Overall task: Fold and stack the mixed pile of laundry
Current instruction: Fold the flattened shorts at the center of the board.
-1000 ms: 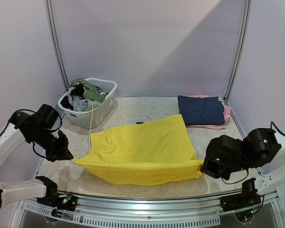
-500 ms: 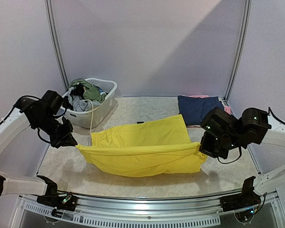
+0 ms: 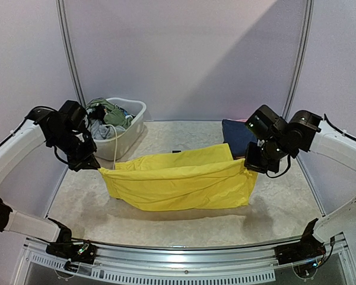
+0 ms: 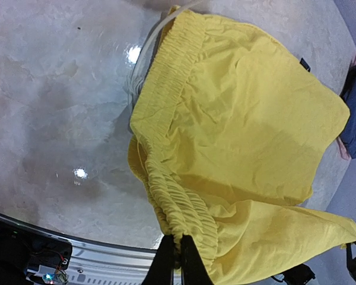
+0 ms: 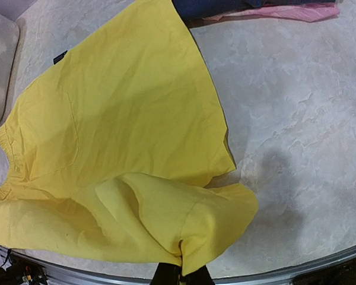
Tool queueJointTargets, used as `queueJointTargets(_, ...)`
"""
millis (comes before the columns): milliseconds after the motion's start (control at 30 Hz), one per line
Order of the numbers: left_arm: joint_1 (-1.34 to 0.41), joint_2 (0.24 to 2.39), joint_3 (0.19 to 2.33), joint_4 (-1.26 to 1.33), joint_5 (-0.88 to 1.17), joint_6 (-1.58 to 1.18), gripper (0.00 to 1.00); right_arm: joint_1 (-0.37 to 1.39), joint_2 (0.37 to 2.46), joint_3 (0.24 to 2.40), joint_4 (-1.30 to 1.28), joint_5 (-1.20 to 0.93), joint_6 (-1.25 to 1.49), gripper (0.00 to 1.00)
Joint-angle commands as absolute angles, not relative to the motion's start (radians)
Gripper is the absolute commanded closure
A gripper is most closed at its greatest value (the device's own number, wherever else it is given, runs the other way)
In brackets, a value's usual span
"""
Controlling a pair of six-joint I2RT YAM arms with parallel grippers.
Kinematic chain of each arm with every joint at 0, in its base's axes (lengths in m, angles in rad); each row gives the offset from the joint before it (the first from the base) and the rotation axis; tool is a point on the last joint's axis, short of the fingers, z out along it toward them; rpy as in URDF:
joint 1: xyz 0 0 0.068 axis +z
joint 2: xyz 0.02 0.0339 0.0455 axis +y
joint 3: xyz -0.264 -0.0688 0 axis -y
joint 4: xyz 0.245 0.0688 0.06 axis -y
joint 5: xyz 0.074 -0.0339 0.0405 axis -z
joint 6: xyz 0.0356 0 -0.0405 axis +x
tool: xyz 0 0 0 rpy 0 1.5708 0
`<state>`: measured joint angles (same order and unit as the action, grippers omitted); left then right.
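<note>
A bright yellow garment (image 3: 178, 181) with an elastic waistband hangs stretched between both arms above the table, its near half lifted and carried toward the far half, which still lies flat. My left gripper (image 3: 98, 169) is shut on the gathered waistband (image 4: 184, 219) at the garment's left end. My right gripper (image 3: 247, 168) is shut on the hem corner (image 5: 193, 249) at its right end. A white drawstring (image 3: 114, 155) trails from the waistband toward the tub. The rest of the mixed laundry pile (image 3: 107, 119), green, grey and dark pieces, fills the white tub.
The white plastic tub (image 3: 129, 135) stands at the back left. A folded navy garment (image 3: 237, 135) lies on a pink one (image 5: 296, 12) at the back right, just behind my right arm. Metal frame posts rise at both back corners.
Both grippers have lifted the garment's near edge off the table and carried it away from the bases toward the far edge, folding the yellow cloth over itself.
</note>
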<state>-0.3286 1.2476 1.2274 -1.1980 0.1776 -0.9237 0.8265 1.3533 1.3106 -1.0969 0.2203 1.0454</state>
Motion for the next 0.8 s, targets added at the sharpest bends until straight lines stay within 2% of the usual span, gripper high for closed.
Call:
queueJointTargets(0,-0.316,1.300,1.279,-1.174,0.140,-0.893,1.00,0.785,1.415,1.396,-1.124,0.196,0.923,1.00)
queueJointTargets(567,-0.252,1.509,1.397,-1.107,0.038,-0.867,1.00,0.593,1.700,1.609,-1.084,0.136,0.735,1.00)
queueJointTargets(767,-0.240,1.618,1.427,-1.048,0.039,-0.865,1.00,0.575,1.859,1.732,-1.089,0.110,0.653,1.00)
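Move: Both hands hold the lifted near side of the yellow shorts, with its far edge flat on the board. From the left hand the far waistband corner lies about 19 cm ahead, 2 cm right and 18 cm down; the laundry basket is some 29 cm ahead, 2 cm left, about 10 cm lower. From the right hand the far hem corner is roughly 30 cm ahead, 3 cm left and 20 cm down; the folded stack is about 33 cm ahead, 14 cm right, 18 cm lower. Forward together, level at first and then sinking a little, both hands carry the pinched near side of the shorts over the flat part towards its far edge. The right travels quicker, about 11 cm against some 8 cm for the left, and both end nearly 3 cm lower. The fingers keep their grip and the wrists hardly turn. ##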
